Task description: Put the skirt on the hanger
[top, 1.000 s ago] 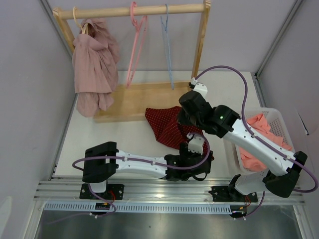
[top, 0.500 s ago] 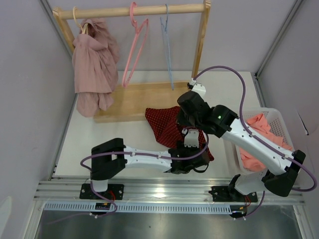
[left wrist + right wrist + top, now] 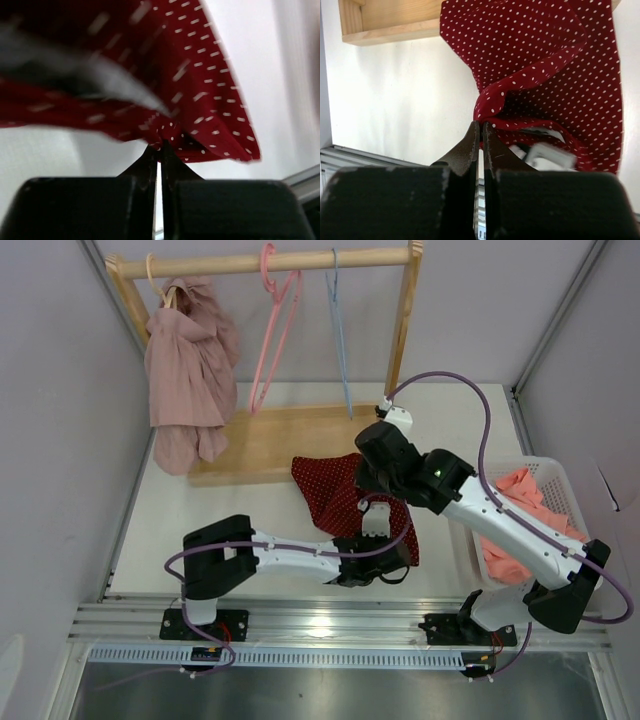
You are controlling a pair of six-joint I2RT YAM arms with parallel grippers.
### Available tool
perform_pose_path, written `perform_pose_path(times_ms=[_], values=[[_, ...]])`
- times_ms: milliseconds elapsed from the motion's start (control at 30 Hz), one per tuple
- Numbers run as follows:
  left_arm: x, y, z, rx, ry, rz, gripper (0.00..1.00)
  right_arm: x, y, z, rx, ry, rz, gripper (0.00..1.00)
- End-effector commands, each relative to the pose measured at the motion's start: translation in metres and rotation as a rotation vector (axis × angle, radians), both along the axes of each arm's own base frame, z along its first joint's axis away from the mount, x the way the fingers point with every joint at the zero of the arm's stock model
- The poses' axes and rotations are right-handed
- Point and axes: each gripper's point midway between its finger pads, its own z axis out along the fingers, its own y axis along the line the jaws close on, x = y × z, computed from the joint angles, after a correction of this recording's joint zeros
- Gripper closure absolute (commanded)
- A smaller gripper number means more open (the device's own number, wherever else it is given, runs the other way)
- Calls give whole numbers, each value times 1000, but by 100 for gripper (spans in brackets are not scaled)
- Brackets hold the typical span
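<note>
The skirt (image 3: 330, 490), red with white dots, hangs from my right gripper over mid-table in front of the rack's wooden base. My right gripper (image 3: 480, 125) is shut on a raised fold of the skirt (image 3: 545, 50); from above the right arm hides that grip. My left gripper (image 3: 160, 147) is shut on the skirt's (image 3: 200, 75) near hem, pinching a small bunch of cloth; it shows from above as the left gripper (image 3: 377, 527) at the skirt's front edge. Two bare hangers, a pink hanger (image 3: 272, 330) and a blue hanger (image 3: 338, 340), hang from the rail (image 3: 230, 264), well behind both grippers.
A dusty-pink garment (image 3: 185, 370) hangs at the rail's left end. The rack's wooden base (image 3: 260, 440) and right post (image 3: 403, 325) stand behind the skirt. A white basket (image 3: 545, 465) holding coral cloth (image 3: 515, 505) sits at the right, under the right arm.
My left gripper has come down to the skirt's near hem and shut on it. The right gripper keeps its hold. The pink hanger sways slightly.
</note>
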Motion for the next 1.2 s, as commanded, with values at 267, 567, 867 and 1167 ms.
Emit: perform_pose_path(times_ms=[267, 567, 867, 1167], values=[[-11, 93, 70, -121, -62, 21, 100, 29, -52, 54, 52, -113, -116, 100], [12, 197, 174, -159, -213, 121, 100, 23, -82, 92, 81, -182, -162, 100], [49, 255, 248, -130, -341, 175, 100, 21, -97, 128, 90, -252, -178, 100], [91, 256, 321, -155, -415, 152, 100, 20, -106, 165, 96, -324, -175, 100]])
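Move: Both hands already pinch the edge of the dotted red skirt. The left hand is low over the table, with the skirt's middle about 6 cm ahead, 9 cm left and 9 cm higher. For the right hand, held high, it is some 12 cm below and 2 cm back, level sideways. From the right hand, the pink hanger's middle lies about 15 cm ahead and 15 cm left, 3 cm higher; the blue hanger's is 14 cm ahead, 5 cm left, 2 cm higher. Sweeping left and then steeply up, the left hand carries its pinched edge away from the right hand, about 25 cm left and nearly 30 cm up, ending with a shorter reach forward towards the pink hanger while its fingers tip upward. The right hand draws its own edge right, then rises some 13 cm, tipping up slightly; both grips stay shut. ##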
